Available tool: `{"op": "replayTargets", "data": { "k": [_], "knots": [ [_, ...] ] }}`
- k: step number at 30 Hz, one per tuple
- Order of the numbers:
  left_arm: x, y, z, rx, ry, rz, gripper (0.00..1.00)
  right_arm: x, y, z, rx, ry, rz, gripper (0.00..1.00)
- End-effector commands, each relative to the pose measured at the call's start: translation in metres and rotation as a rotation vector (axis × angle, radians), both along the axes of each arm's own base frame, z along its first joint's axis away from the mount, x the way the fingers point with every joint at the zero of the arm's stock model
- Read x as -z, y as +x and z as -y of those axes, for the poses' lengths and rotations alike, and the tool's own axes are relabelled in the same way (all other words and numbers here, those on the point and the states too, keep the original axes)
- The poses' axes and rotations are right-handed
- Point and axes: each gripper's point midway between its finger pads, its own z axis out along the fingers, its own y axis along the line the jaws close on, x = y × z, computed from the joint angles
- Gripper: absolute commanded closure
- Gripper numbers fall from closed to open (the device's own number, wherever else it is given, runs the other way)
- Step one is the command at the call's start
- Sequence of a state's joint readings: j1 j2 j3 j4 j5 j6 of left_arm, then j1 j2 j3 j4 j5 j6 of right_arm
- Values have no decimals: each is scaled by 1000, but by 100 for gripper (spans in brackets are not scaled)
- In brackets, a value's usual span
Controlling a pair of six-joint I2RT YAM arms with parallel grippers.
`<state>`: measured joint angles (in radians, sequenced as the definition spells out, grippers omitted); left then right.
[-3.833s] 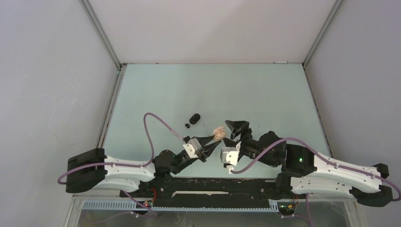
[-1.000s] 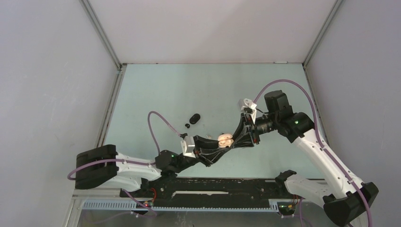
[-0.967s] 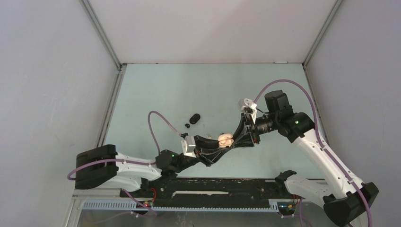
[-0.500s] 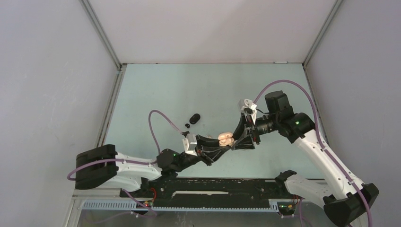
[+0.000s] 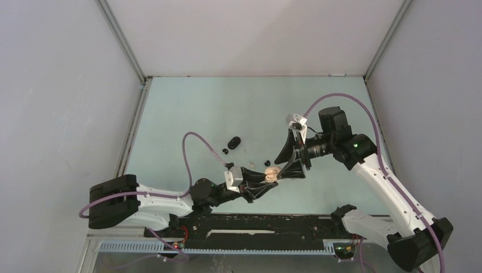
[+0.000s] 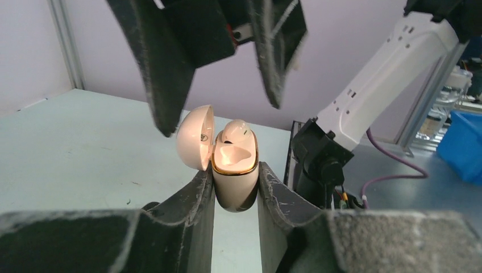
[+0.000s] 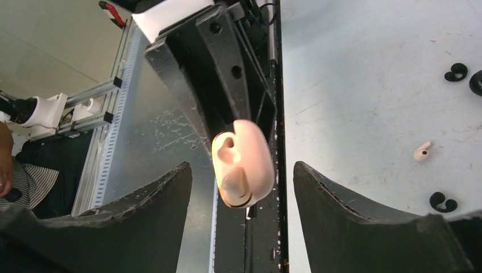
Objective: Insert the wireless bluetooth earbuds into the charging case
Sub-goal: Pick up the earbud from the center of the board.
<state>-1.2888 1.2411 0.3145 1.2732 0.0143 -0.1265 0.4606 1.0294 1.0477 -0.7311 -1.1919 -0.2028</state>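
My left gripper is shut on the open cream charging case and holds it above the table. In the left wrist view the case stands upright with its lid swung left. One whitish earbud pokes out of the far socket and the near socket is empty. My right gripper hangs open and empty just above the case. A second whitish earbud lies on the table.
A black case and a black earbud lie on the table left of the grippers. The right wrist view shows two black earbuds. The arms' base rail runs along the near edge.
My right gripper has closed slightly but still stands open at the case. My left gripper has moved the case slightly nearer. A whitish earbud now shows on the table beside the case.
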Motion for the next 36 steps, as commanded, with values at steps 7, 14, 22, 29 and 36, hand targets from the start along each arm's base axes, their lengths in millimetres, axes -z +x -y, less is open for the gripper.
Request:
{"op": "replayTargets", "data": {
  "k": [7,14,22,29,36],
  "knots": [
    [-3,-12,-4,48,5,81,100,5,28,-5,88,-27,1,33],
    [8,3,-21,-51,10,24,100,-39,53,7,134,63,65,32],
    [25,23,-66,-205,-4,-51,100,74,130,15,266,-308,123,62],
    [38,36,-106,-338,19,-89,100,147,166,-21,161,-418,239,68],
    [42,43,-126,-413,37,-81,100,194,208,-49,123,-550,409,67]
  ]
}}
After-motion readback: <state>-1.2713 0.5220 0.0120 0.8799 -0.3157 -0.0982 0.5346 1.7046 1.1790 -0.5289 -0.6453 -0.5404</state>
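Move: The pale earbud on the open board lies about 15 cm ahead of the right hand, 10 cm to its left and some 27 cm below. A black earbud lies roughly 7 cm to the right of the pale one, about level with it; the closed black case sits about 10 cm farther out and 7 cm left of it. The held charging case is some 3 cm left of the right hand, 2 cm back, 3 cm below. From the left hand the pale earbud is about 18 cm ahead, 7 cm left, 25 cm down. Still pinching the open charging case, the left hand dips slightly, then carries it about 12 cm left and a little forward, turning some 20 degrees counter-clockwise. The right hand leaves the case, eases forward and rises briefly, then swoops down and forward (about 19 cm down, 16 cm forward) towards the pale earbud, fingers tipping downward some 30 degrees and half closing. ##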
